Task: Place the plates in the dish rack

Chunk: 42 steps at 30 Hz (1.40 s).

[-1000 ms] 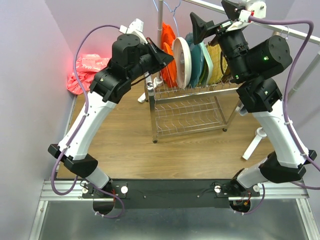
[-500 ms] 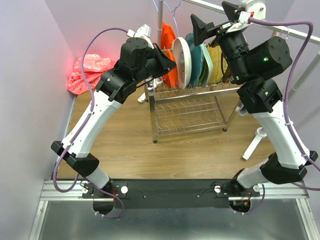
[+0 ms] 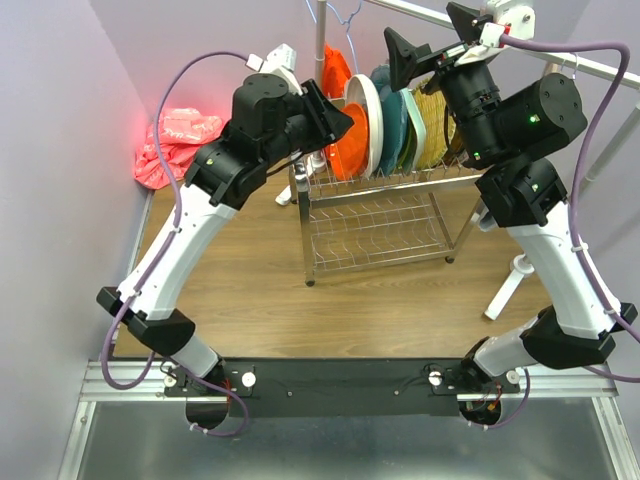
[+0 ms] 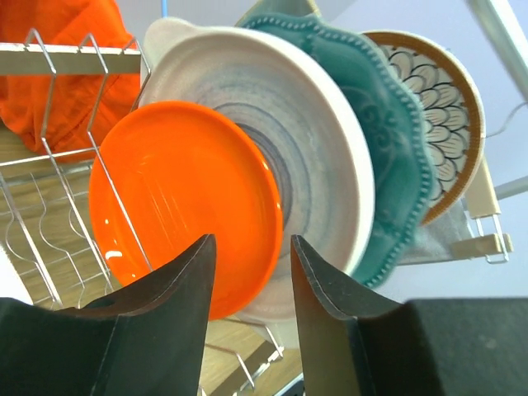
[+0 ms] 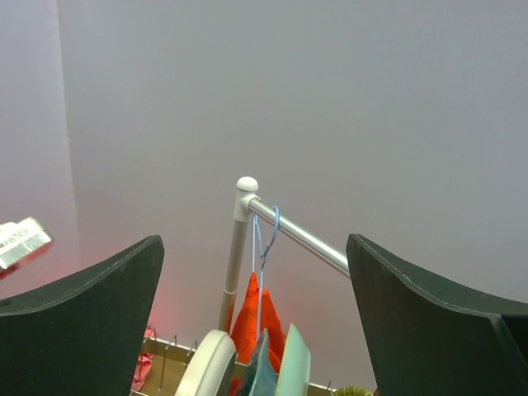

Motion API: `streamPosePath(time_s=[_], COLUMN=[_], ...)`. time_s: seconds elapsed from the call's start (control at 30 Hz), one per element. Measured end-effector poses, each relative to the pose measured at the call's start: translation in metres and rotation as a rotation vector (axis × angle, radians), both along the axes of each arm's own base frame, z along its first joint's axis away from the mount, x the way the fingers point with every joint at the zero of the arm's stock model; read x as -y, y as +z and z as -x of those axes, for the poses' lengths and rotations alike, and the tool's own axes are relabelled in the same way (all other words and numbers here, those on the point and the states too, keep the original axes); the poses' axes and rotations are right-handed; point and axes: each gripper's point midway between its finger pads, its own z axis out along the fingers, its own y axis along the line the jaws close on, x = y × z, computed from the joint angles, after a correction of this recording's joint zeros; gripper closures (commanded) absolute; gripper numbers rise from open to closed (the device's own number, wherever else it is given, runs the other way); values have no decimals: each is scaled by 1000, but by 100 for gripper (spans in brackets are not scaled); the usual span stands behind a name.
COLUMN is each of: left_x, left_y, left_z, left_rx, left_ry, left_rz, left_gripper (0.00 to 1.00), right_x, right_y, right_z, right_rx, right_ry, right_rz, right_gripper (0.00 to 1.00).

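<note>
The dish rack point(image 3: 380, 215) stands on the wood floor, with several plates upright in its top tier. From the left these are an orange plate point(image 3: 350, 150), a grey-swirl plate point(image 3: 363, 105), a teal scalloped plate point(image 3: 392, 135), a mint tray point(image 3: 415, 125) and a woven-yellow plate point(image 3: 440, 135). My left gripper point(image 3: 338, 118) is open just left of the orange plate. In the left wrist view my left gripper point(image 4: 252, 247) faces the orange plate point(image 4: 181, 198), which leans on the grey-swirl plate point(image 4: 322, 148). The teal plate point(image 4: 396, 140) and a petal-patterned plate point(image 4: 441, 107) stand behind. My right gripper point(image 3: 430, 35) is open and empty above the rack.
A red-orange cloth point(image 3: 335, 68) hangs on a hanger from a white clothes rail point(image 5: 305, 235) behind the rack. A pink bag point(image 3: 175, 140) lies in the left corner. Purple walls close in on the left and back. The rack's lower tier point(image 3: 375, 235) holds nothing.
My left gripper swung right toward the rack, then drew back a little. The orange plate now shows more of its face, leaning on the grey-swirl plate. The right arm has barely moved.
</note>
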Motion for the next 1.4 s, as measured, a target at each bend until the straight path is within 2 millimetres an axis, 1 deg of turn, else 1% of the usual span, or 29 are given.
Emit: streamPosePath(time_s=[0.1, 0.17, 0.2, 0.23, 0.27, 0.33, 0.37, 0.4, 0.47, 0.5, 0.53, 0.57, 0.6, 0.67, 0.7, 0.77, 0.87, 1.0, 1.13, 1.23, 1.4], left_x=[-8, -18, -22, -28, -37, -59, -67, -81, -98, -112, -122, -132, -137, -153, -157, -162, -167, -172, -177, -183, -189], left_y=[14, 29, 35, 43, 52, 67, 72, 81, 89, 95, 98, 101, 101, 105, 106, 107, 105, 92, 89, 89, 90], left_z=[7, 14, 17, 21, 25, 40, 45, 54, 64, 71, 76, 80, 81, 87, 88, 87, 85, 78, 80, 84, 89], left_rx=[38, 84, 108, 134, 171, 238, 259, 304, 351, 385, 404, 423, 431, 454, 460, 465, 464, 437, 431, 434, 439], left_ry=[6, 18, 23, 32, 46, 76, 91, 117, 154, 190, 215, 243, 263, 307, 323, 347, 376, 408, 427, 441, 452], left_rz=[7, 13, 16, 23, 24, 30, 34, 36, 31, 33, 31, 27, 23, 15, 10, 0, -21, -67, -77, -73, -65], left_gripper=[47, 41, 35, 29, 27, 25, 25, 25, 25, 25, 25, 25, 25, 25, 25, 25, 25, 25, 25, 25, 25], right_x=[2, 2, 4, 5, 9, 19, 28, 41, 62, 73, 89, 98, 109, 126, 133, 142, 157, 168, 172, 176, 186], right_y=[-2, -4, -7, -10, -14, -19, -22, -25, -27, -27, -27, -26, -25, -20, -17, -13, -12, -18, -21, -17, -8], right_z=[-1, -2, -2, -2, -3, -5, -6, -8, -9, -9, -7, -5, -1, 6, 9, 14, 16, 11, 12, 18, 39], right_rx=[-2, -4, -7, -12, -21, -34, -46, -58, -71, -72, -73, -72, -68, -55, -45, -27, -8, -4, 28, 55, 109], right_ry=[-7, -11, -17, -22, -35, -64, -89, -124, -178, -207, -242, -264, -290, -327, -346, -370, -444, -523, -561, -572, -565], right_rz=[4, 13, 19, 25, 26, 25, 16, 3, -23, -31, -47, -57, -70, -93, -111, -141, -186, -195, -184, -186, -210], right_gripper=[0, 0, 0, 0, 0, 0, 0, 0, 0, 0, 0, 0, 0, 0, 0, 0, 0, 0, 0, 0, 0])
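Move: The orange plate the left hand has just loaded stands roughly 4 cm ahead, 2 cm to the right and 11 cm below it. The pale plate is about 6 cm to the hand's right and 5 cm ahead, the teal plate some 11 cm right and 6 cm ahead, both about as low. From the right hand, high up with nothing held, the orange plate lies roughly 9 cm left, 6 cm ahead and 24 cm below. Up, back and to the left, the left hand pulls away from the orange plate, going about 19 cm left with some 9 cm each of rise and retreat, while its fingers spread wider and the wrist tips up and swings counter-clockwise. The empty right hand, still wide open, sweeps right, away from the plates, turning clockwise, and draws back a little at the end. ##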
